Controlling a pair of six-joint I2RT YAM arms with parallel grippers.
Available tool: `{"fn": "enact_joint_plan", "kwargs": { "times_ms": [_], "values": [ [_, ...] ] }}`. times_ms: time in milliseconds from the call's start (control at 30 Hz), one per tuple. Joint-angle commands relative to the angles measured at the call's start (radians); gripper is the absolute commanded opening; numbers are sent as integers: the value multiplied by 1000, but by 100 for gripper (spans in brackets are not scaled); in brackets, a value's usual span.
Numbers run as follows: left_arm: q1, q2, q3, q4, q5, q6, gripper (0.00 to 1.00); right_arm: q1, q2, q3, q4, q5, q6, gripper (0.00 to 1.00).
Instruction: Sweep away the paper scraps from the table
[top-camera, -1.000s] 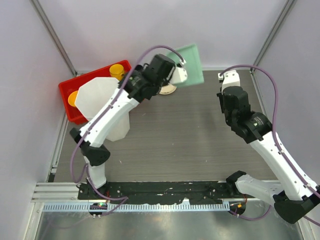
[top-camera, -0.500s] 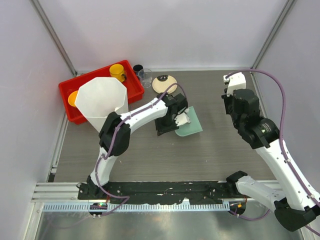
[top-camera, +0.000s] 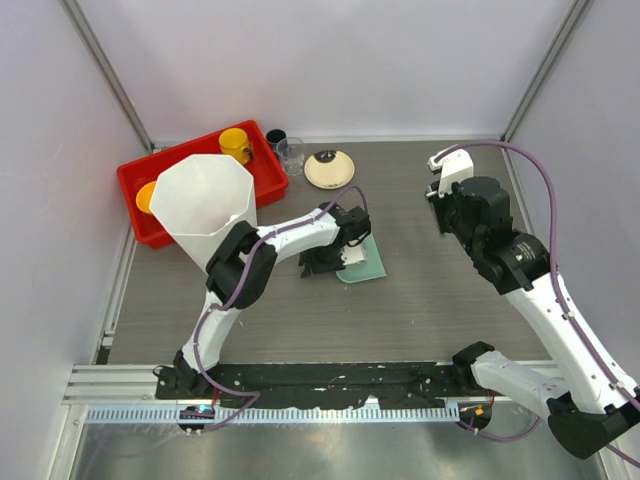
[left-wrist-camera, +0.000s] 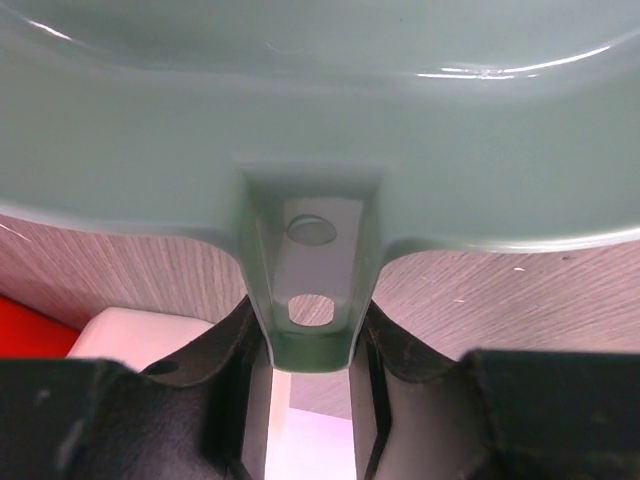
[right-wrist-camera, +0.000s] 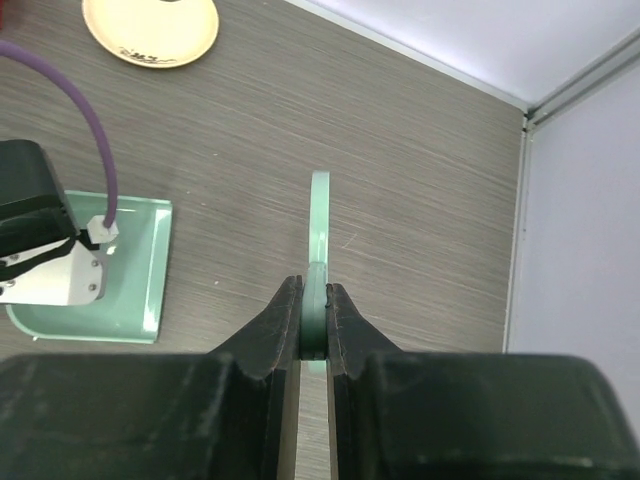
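No paper scraps show in any view. My left gripper (left-wrist-camera: 310, 322) is shut on the handle of a pale green dustpan (top-camera: 365, 262), which lies flat on the table (top-camera: 440, 300) near its middle. The pan's body (left-wrist-camera: 320, 120) fills the top of the left wrist view. At the right, my right gripper (right-wrist-camera: 314, 292) is shut on a thin pale green tool (right-wrist-camera: 319, 215), seen edge on and held above the table (right-wrist-camera: 430, 150). The dustpan (right-wrist-camera: 120, 270) lies to that gripper's left, apart from the tool.
A tall white faceted bin (top-camera: 202, 205) stands at the left in front of a red tray (top-camera: 138, 195) holding yellow cups (top-camera: 235, 143). A cream plate (top-camera: 329, 169), a clear glass (top-camera: 291, 154) and a black cup (top-camera: 275, 137) sit at the back.
My left arm has swung the dustpan from high at the back down to the middle of the table, where it now lies flat. The right arm has shifted slightly.
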Motion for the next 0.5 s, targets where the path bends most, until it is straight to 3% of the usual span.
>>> {"fn": "enact_joint_plan", "kwargs": {
  "times_ms": [0, 200, 367, 467],
  "values": [
    [3, -10, 2, 35, -27, 24, 40, 3, 12, 3, 44, -92, -8, 1],
    [5, -71, 6, 29, 27, 52, 56, 14, 24, 8, 31, -135, -17, 1],
    [5, -177, 48, -55, 124, 73, 58, 29, 32, 9, 24, -112, -37, 1],
    [16, -305, 68, -95, 210, 100, 58, 68, 61, 5, 17, 0, -81, 1]
  ]
}}
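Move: The left fingers are shut on the dustpan handle, the pan's middle about 9 cm to their right, 1 cm ahead and a shade lower. From that hand the white bin stands some 18 cm left and 6 cm farther out, its middle about 8 cm higher; the plate is about 22 cm ahead, 2 cm right, 2 cm lower. From the raised right hand, holding the brush, the dustpan lies about 15 cm left, level with it, some 30 cm below. Left fingers open, freeing the dustpan handle, and rise about 3 cm; right carries the brush 3 cm left. ##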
